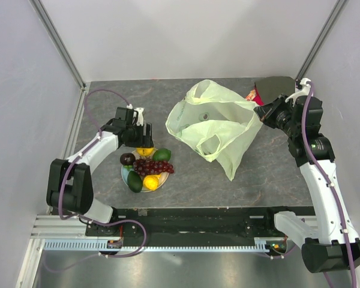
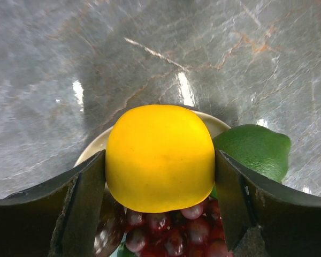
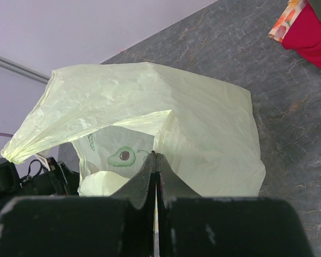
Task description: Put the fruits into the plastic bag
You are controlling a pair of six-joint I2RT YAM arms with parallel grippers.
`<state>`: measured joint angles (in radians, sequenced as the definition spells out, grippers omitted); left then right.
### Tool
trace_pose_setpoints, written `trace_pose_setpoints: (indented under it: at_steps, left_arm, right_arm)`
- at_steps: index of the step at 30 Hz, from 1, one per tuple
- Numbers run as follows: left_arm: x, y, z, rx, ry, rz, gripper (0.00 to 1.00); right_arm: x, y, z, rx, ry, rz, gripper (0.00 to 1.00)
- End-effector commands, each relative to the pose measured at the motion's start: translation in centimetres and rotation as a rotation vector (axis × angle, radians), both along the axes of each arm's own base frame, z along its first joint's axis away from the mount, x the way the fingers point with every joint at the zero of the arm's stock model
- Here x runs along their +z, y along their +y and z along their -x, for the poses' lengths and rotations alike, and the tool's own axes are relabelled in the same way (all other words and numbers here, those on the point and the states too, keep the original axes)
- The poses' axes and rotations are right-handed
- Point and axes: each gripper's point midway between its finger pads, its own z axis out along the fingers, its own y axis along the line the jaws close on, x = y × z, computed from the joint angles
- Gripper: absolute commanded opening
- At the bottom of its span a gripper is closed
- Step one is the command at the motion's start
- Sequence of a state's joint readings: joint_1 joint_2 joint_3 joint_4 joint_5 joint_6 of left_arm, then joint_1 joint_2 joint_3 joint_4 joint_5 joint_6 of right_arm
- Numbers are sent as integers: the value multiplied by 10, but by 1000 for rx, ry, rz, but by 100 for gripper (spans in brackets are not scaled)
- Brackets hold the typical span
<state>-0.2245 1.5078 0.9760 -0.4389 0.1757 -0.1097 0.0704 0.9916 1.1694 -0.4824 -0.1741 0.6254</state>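
Observation:
A pale plate [image 1: 124, 174] holds the fruits: a dark red grape bunch [image 1: 153, 166], a green avocado, a green lime, a dark round fruit [image 1: 127, 159] and an orange-yellow fruit [image 1: 151, 182]. My left gripper [image 1: 145, 143] reaches down at the plate's far edge. In the left wrist view its fingers [image 2: 91, 187] press both sides of a yellow fruit [image 2: 160, 155], which rests on the grapes [image 2: 166, 230] beside the lime [image 2: 254, 147]. My right gripper [image 1: 263, 112] [image 3: 157, 156] is shut on the edge of the pale green plastic bag [image 1: 210, 123] [image 3: 203, 128] and holds it raised, its mouth facing the plate.
A red cloth [image 1: 254, 95] [image 3: 310, 35] and a dark green cloth [image 1: 275, 86] lie at the back right behind the bag. The dark marbled table [image 1: 108, 108] is fenced by white walls on three sides.

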Motion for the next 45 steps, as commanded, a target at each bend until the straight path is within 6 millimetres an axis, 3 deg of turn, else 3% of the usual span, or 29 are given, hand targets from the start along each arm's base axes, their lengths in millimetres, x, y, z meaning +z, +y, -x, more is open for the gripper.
trace_pose_setpoints:
  at_steps: [1, 4, 7, 8, 12, 15, 16, 19, 24, 27, 30, 33, 34, 36, 37, 38, 45]
  left_arm:
    - [56, 12, -26, 34, -200, -23, 67]
    - [75, 14, -31, 54, -256, -19, 67]
    - [114, 10, -41, 64, -354, 28, 67]
    - [139, 4, -46, 53, -421, 63, 68]
    - [199, -27, -43, -48, -551, 209, 68]
    - [242, -65, -21, -173, -643, 316, 68]
    - [251, -86, -8, -244, -657, 361, 68]
    - [278, -123, 24, -359, -708, 479, 69]
    - [265, -155, 47, -444, -624, 539, 69]
    - [253, -163, 49, -456, -584, 542, 69]
    - [256, -174, 45, -481, -600, 535, 69]
    - [266, -189, 37, -515, -622, 528, 69]
    - [279, -194, 35, -527, -647, 536, 69]
    - [268, -206, 25, -539, -618, 523, 69]
    - [273, -210, 21, -542, -625, 522, 69]
    - [260, -215, 13, -542, -599, 509, 69]
    - [245, -231, -16, -459, -631, 463, 69]
  right_arm:
    - [13, -1, 0, -15, -47, -4, 0]
    - [12, -2, 0, -17, -46, -4, 0]
    - [13, -1, 0, -14, -47, -7, 0]
    - [14, -1, 0, -13, -50, -7, 0]
    - [17, -1, 0, -11, -55, -7, 0]
    - [18, 0, 1, -10, -57, -10, 0]
    - [16, -1, 0, -11, -51, -11, 0]
    - [16, 0, 2, -5, -55, -13, 0]
    - [18, 1, 3, -2, -58, -13, 0]
    - [22, 1, 5, -2, -70, -15, 0]
    - [23, 1, 6, 0, -73, -16, 0]
    - [24, 1, 7, 0, -76, -16, 0]
    - [24, 1, 8, 0, -76, -16, 0]
    - [25, 0, 9, -2, -79, -17, 0]
    - [25, 0, 9, -2, -77, -17, 0]
    - [26, 1, 10, -2, -82, -17, 0]
    - [29, 0, 13, -8, -89, -21, 0]
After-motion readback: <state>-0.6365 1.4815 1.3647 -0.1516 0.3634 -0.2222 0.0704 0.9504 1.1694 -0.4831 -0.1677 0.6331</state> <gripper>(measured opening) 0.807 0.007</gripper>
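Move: The left gripper already holds the yellow fruit just above the plate. The bag's open mouth lies about 24 cm to its right, roughly 1 cm ahead and some 17 cm higher. The green fruit lies about 7 cm right and level fore-and-aft, the grapes 4 cm back and 3 cm right, the dark round fruit 2 cm back and 7 cm left, all 3 to 4 cm lower. From the right gripper, the mouth lies some 20 cm left, level fore-and-aft, 8 cm below. Bring the left gripper up off the plate by about 23 cm with the yellow fruit still pinched, then swing it some 22 cm right to the bag's open mouth, easing back and then forward again on the way. Lift the fingers from steeply down to nearly level, turned to point rightward into the mouth. Keep the right gripper shut on the bag's edge, holding it up. ##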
